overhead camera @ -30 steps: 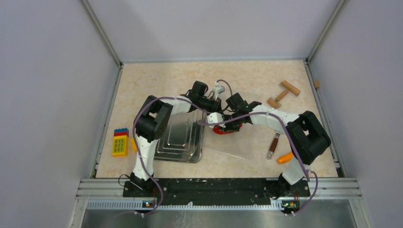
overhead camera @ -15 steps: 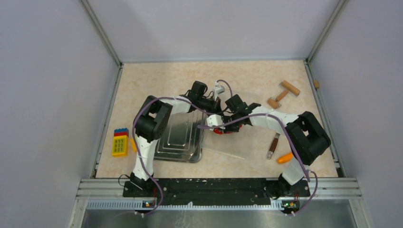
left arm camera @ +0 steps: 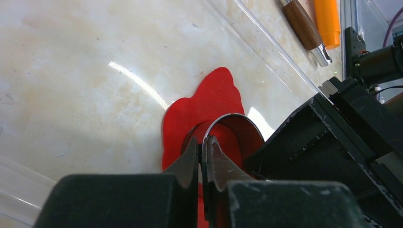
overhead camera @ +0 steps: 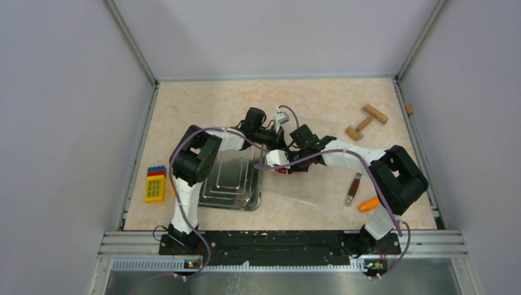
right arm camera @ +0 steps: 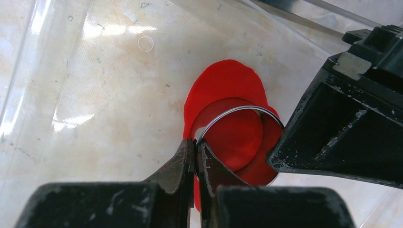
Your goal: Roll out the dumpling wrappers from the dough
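Note:
A thin, irregular sheet of red dough (right arm camera: 223,80) (left arm camera: 209,102) (overhead camera: 281,170) lies on a clear plastic sheet (right arm camera: 95,95). A metal ring cutter (right arm camera: 237,110) (left arm camera: 235,117) stands on the dough. Inside the ring lies a round red disc, a dumpling wrapper (right arm camera: 235,135). My right gripper (right arm camera: 196,145) is shut on the ring's near rim. Across from it, my left gripper (left arm camera: 202,142) is shut on the opposite rim. Each wrist view shows the other gripper as a black block at the right. In the top view the two wrists hide most of the dough.
A stepped metal tray (overhead camera: 233,178) sits left of the dough, with a yellow toy block (overhead camera: 155,184) further left. A wooden roller (overhead camera: 367,121) lies at the back right. A wooden-handled tool (overhead camera: 353,187) and an orange plastic handle are at the right.
Both grippers have closed onto the ring cutter's rim. The two grippers have stayed nearly in place over the dough.

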You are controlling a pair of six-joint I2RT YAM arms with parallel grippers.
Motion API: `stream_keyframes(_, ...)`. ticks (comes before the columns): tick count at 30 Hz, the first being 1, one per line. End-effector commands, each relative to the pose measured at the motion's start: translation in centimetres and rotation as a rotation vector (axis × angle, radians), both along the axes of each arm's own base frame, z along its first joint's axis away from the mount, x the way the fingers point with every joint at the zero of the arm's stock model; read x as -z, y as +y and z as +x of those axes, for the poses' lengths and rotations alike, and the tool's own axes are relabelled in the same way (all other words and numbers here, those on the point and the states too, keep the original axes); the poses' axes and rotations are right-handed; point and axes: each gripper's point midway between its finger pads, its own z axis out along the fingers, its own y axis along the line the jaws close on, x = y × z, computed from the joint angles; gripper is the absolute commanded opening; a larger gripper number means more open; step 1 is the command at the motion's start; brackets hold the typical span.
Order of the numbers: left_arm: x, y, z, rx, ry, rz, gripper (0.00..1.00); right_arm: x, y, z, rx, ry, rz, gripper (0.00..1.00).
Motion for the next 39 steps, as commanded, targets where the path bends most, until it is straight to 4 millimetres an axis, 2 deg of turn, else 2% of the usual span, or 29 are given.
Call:
stream_keyframes(1,5.0,2.0,-3.6,-0.014,0.176,0.142,0.00,4.6,-1.1,-2.7,-0.002,0.104,-0.088,0.00)
stream_keyframes(8,6.5,2.7,-5.0,-0.006,0.270,0.187,0.00,4.2,-0.4,-2.3,0.068,0.143,-0.071,0.00)
stream_keyframes(10,6.2,3.0,-5.1,0.004,0.275,0.203,0.00,3.9,-0.3,-2.4,0.067,0.159,-0.071,0.00)
stream_keyframes(16,4.9,4.2,-3.7,-0.007,0.268,0.227,0.00,3.7,-0.4,-3.6,0.057,0.229,-0.084,0.00)
stream_keyframes(20,4.3,4.5,-3.6,-0.014,0.234,0.230,0.00,3.7,-1.0,-3.0,0.097,0.174,-0.086,0.00)
stream_keyframes(22,2.8,4.3,-3.2,-0.022,0.207,0.210,0.01,2.9,-0.9,-2.1,0.125,0.127,-0.070,0.00)
stream_keyframes(24,1.3,4.1,-2.6,-0.036,0.173,0.197,0.12,1.7,-0.8,-1.2,0.155,0.080,-0.052,0.00)
stream_keyframes(30,-4.6,3.6,-0.4,-0.066,0.089,0.132,0.28,-1.5,0.1,-0.3,0.179,0.023,0.019,0.00)
stream_keyframes(34,-8.4,4.8,1.5,-0.123,0.051,0.108,0.33,-3.7,0.5,0.1,0.179,-0.011,0.047,0.00)
stream_keyframes(36,-10.0,5.8,2.2,-0.168,0.073,0.087,0.34,-5.5,0.9,0.3,0.175,-0.033,0.077,0.00)
stream_keyframes(39,-11.5,7.4,3.2,-0.223,0.072,0.065,0.35,-7.2,1.2,0.0,0.175,-0.024,0.110,0.00)
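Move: Between the two grippers stands the round cutter on the red dough, its rim pinched by both. The left hand is on the far side, with cutter and dough about 3 cm back and 1 cm right of it, the dough 4 cm below. For the right hand on the near side, both lie 3 cm ahead and 1 cm left, the dough 3 cm down. The metal tray's middle lies some 21 cm left and 5 cm back of the left hand; the spatula handle is about 19 cm right and 6 cm back of the right. Keeping both grips on the rim, the hands first shift together about 1 cm left with the cutter on the dough. The left fingers then open about a third, release the rim and leave leftward, then steeply up, about 6 cm each way in all. The right hand keeps its pinch, drifts back right, turns some 10 degrees clockwise and finally rises 1 to 2 cm. ##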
